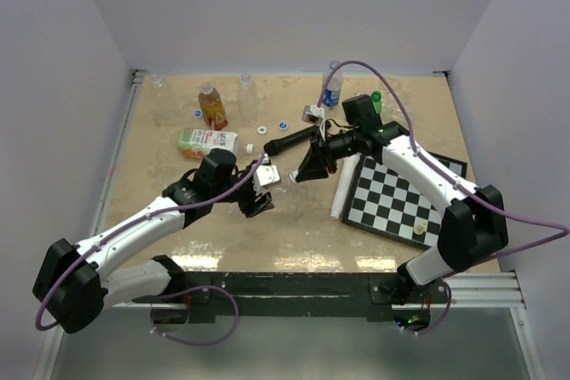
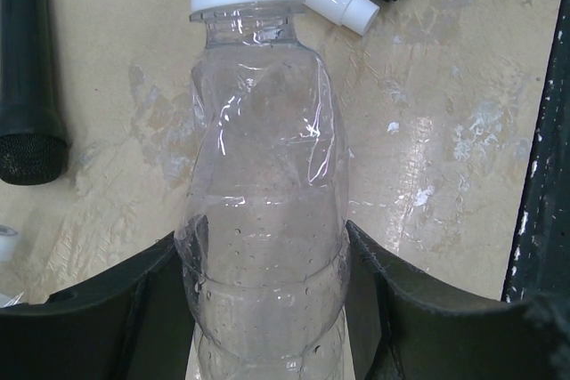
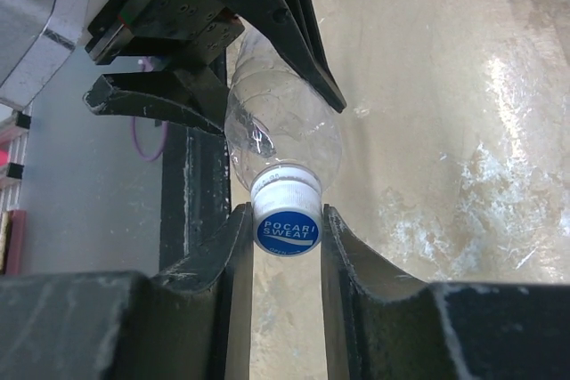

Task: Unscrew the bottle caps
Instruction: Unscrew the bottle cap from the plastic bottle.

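A clear, crumpled bottle (image 2: pixel 263 131) is tilted above the table, cap end up, and my left gripper (image 2: pixel 263 251) is shut on its lower body, with one black finger (image 2: pixel 134 300) pressing each side. Its white bottle cap (image 3: pixel 287 224), with a blue "Pocari Sweat" top, sits between the fingertips of my right gripper (image 3: pixel 285 211), which is shut on it. From above, the left gripper (image 1: pixel 258 191) and the right gripper (image 1: pixel 295 174) face each other with the bottle (image 1: pixel 272 178) between them. The left gripper (image 3: pixel 205 51) also shows in the right wrist view.
A black microphone (image 1: pixel 294 141) and a white tube (image 1: pixel 341 189) lie close by. A chessboard (image 1: pixel 401 198) is at the right, and a carton (image 1: pixel 207 141) at the left. More bottles (image 1: pixel 212 106) (image 1: pixel 331 86) stand at the back, with loose caps (image 1: pixel 264 129) near them.
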You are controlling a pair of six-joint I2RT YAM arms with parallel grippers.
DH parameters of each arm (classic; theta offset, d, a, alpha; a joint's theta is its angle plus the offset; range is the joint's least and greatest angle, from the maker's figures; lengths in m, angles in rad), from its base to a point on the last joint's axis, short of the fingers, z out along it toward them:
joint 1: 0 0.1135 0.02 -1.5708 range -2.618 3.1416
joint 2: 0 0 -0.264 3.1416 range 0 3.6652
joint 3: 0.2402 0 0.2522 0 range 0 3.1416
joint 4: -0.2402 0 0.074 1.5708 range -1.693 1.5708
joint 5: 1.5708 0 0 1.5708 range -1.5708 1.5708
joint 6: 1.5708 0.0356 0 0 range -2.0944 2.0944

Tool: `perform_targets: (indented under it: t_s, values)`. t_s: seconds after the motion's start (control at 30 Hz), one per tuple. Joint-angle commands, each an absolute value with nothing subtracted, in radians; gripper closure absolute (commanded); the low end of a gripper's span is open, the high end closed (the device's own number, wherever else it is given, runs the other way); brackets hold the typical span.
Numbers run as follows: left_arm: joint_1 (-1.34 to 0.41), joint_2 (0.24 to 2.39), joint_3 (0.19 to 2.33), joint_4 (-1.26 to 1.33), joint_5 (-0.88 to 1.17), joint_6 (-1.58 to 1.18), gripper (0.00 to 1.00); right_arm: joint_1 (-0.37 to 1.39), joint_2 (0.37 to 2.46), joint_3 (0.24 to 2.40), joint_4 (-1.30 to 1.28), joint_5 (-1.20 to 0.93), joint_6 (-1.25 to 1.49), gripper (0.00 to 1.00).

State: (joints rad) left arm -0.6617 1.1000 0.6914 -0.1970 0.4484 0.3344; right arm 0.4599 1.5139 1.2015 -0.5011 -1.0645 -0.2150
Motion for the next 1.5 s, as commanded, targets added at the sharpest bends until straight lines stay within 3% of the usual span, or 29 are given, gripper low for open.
perform_targets:
  t_s: [0.0,0.23,0.4,0.93,1.03,1.17,1.23,1.47]
  values:
    - [-0.658,1.086,0.699,-0.166,0.446,0.333,0.89,0.48,1.508,1.297,-0.642,-1.091,-0.427,0.97]
    - [-0.658,1.078,0.698,-0.166,0.451,0.331,0.89,0.511,1.494,1.367,-1.04,-1.055,-1.368,1.0]
    - [-0.658,1.074,0.698,-0.166,0.449,0.333,0.89,0.514,1.392,1.269,-1.013,-0.97,-1.823,1.0]
    - [-0.657,1.074,0.698,-0.166,0.449,0.333,0.89,0.514,1.353,1.207,-0.916,-0.988,-1.815,0.98]
    - [-0.658,1.075,0.698,-0.166,0.449,0.331,0.89,0.511,1.35,1.207,-0.911,-1.0,-1.778,0.84]
    - [-0.658,1.072,0.698,-0.166,0.449,0.331,0.89,0.511,1.347,1.218,-0.905,-0.994,-1.675,0.52]
    - [-0.658,1.074,0.698,-0.166,0.449,0.331,0.89,0.511,1.345,1.223,-0.888,-0.982,-1.609,0.42]
    - [-0.657,1.071,0.698,-0.166,0.449,0.333,0.89,0.492,1.305,1.213,-0.824,-0.986,-1.376,0.26]
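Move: My right fingers are already shut on the bottle cap, level with its middle. The cap lies about 9 cm to the right, 3 cm ahead and 4 cm above my left hand, which grips the bottle. From my right hand, the microphone lies on the table about 20 cm straight ahead, the white tube 5 cm ahead and 15 cm right, and a loose white cap 18 cm ahead and 15 cm left, all roughly 19 cm below. Keeping my right grip on the cap, I roll that wrist some 80 degrees counter-clockwise as seen facing the cap's top, drifting only a centimetre or two back and right. Then I spread the fingers wide and let go, easing slightly right off the cap as the wrist starts to roll back. My left hand keeps the bottle pinched, shifting about 1 cm back and right and returning. ##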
